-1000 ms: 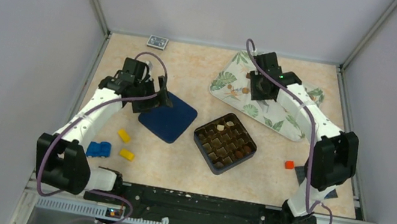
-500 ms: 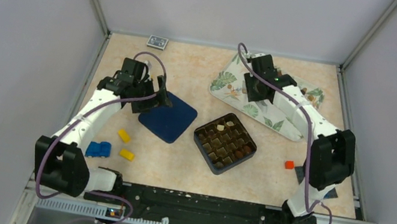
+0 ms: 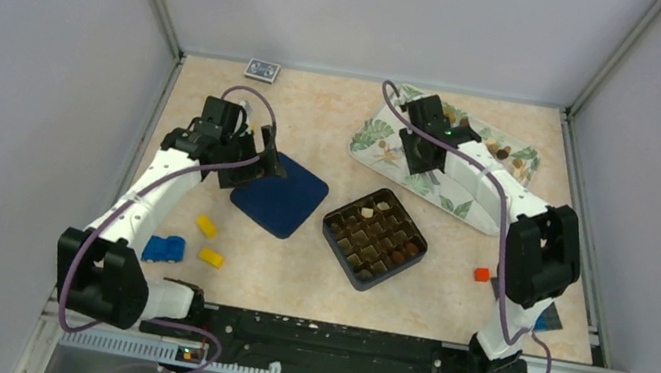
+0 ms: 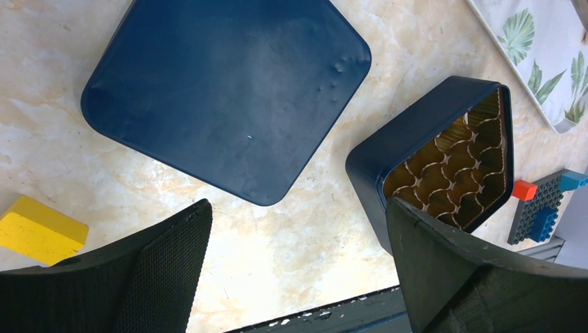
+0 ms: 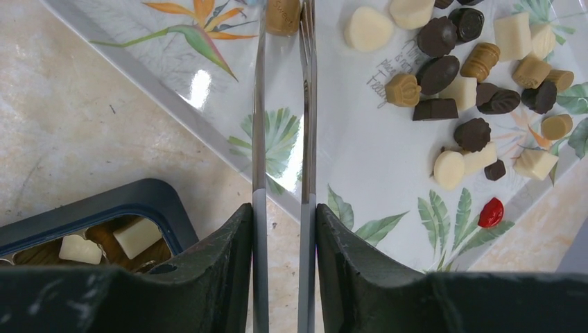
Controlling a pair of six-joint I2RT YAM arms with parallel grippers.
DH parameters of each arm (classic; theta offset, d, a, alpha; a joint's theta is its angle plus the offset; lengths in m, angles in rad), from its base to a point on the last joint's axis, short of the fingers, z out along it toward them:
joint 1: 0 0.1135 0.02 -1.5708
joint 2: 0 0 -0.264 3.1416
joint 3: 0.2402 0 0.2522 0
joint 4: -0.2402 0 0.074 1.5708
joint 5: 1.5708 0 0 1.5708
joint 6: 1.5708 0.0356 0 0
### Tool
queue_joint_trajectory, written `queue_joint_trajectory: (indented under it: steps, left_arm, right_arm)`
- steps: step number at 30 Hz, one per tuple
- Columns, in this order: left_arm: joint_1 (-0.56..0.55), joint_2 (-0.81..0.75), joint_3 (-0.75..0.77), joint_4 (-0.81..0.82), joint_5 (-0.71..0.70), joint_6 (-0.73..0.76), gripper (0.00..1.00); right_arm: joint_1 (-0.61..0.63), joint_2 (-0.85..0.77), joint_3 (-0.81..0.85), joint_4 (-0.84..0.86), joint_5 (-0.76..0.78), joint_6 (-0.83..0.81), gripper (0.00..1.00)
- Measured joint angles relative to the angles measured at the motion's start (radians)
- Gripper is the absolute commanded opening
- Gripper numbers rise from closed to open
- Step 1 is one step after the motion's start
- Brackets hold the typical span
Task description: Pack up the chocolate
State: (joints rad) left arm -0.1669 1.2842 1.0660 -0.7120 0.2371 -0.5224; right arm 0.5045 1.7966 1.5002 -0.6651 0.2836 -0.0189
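Note:
My right gripper [image 5: 284, 215] is shut on a pair of metal tongs [image 5: 259, 125], whose tips pinch a light brown chocolate [image 5: 283, 14] over the leaf-print tray [image 5: 208, 132]. Several loose chocolates [image 5: 471, 69], dark, light brown and cream, lie on the tray to the right of the tongs. The dark blue box [image 3: 375, 238] with its cell insert holds a few pieces, two of them cream [image 5: 137, 236]. In the top view the right gripper [image 3: 424, 147] hangs over the tray's left part. My left gripper [image 4: 298, 222] stands open and empty by the blue lid [image 4: 229, 90].
A card deck [image 3: 263, 69] lies at the back edge. Two yellow bricks [image 3: 206, 225] and a blue toy [image 3: 164, 248] sit front left. An orange brick [image 3: 482, 273] and a brick plate [image 4: 548, 208] lie right of the box. A red bit [image 5: 491, 212] rests on the tray.
The right arm has tilted left and lowered the tongs a little, uncovering the chocolates at the tray's far right. The left arm has not moved.

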Motion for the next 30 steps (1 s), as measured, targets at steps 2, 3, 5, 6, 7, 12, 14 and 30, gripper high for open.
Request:
queue_joint_trajectory:
  steps: [2, 3, 5, 6, 7, 12, 14, 30]
  left_arm:
    - [0.000, -0.001, 0.000, 0.000, 0.000, 0.000, 0.99]
    - [0.000, -0.002, 0.000, -0.001, 0.000, 0.000, 0.99]
    - [0.000, -0.005, 0.000, -0.002, -0.002, 0.000, 0.99]
    - [0.000, -0.006, 0.000, -0.002, -0.003, 0.000, 0.99]
    - [0.000, -0.008, 0.000, -0.003, -0.003, 0.000, 0.99]
    - [0.000, -0.008, 0.000, -0.008, -0.005, 0.000, 0.99]
    - [0.000, -0.008, 0.000, -0.008, -0.010, 0.000, 0.99]
    - [0.001, -0.013, 0.025, -0.017, -0.053, 0.006, 0.99]
  right_arm:
    - [0.005, 0.000, 0.000, 0.000, 0.004, -0.005, 0.28]
    - [0.007, 0.000, 0.000, 0.000, 0.005, -0.005, 0.26]
    - [0.011, 0.000, 0.000, -0.001, 0.008, -0.007, 0.22]
    - [0.013, 0.000, 0.000, -0.002, 0.010, -0.006, 0.21]
    - [0.013, 0.000, 0.000, -0.002, 0.012, -0.006, 0.20]
    - [0.014, -0.001, 0.002, -0.016, 0.015, 0.014, 0.19]
    - [0.014, -0.006, 0.005, -0.028, 0.011, 0.028, 0.19]
    - [0.066, -0.383, -0.036, -0.218, -0.147, 0.080, 0.16]
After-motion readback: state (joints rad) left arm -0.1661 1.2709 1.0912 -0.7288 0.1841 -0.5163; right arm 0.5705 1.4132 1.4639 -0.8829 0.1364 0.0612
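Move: The right hand already holds the tongs, their tips around a caramel chocolate about 6 cm ahead of the hand, 3 cm to its left and some 10 cm below. A brown square stands roughly 6 cm beyond that chocolate; the mixed cluster lies about 13 cm to its right and 2 cm farther out. The open box lies about 17 cm back and 9 cm left of the right hand. From the left hand the caramel is about 16 cm ahead and 28 cm to the right. Squeeze the right gripper slightly to pinch the caramel chocolate between the tong tips, and hold nearly still for a moment. Keeping that grip, lift up about 10 cm and sweep back about 9 cm towards the box, gathering speed, while the wrist rolls some 10 degrees, left side rising. ##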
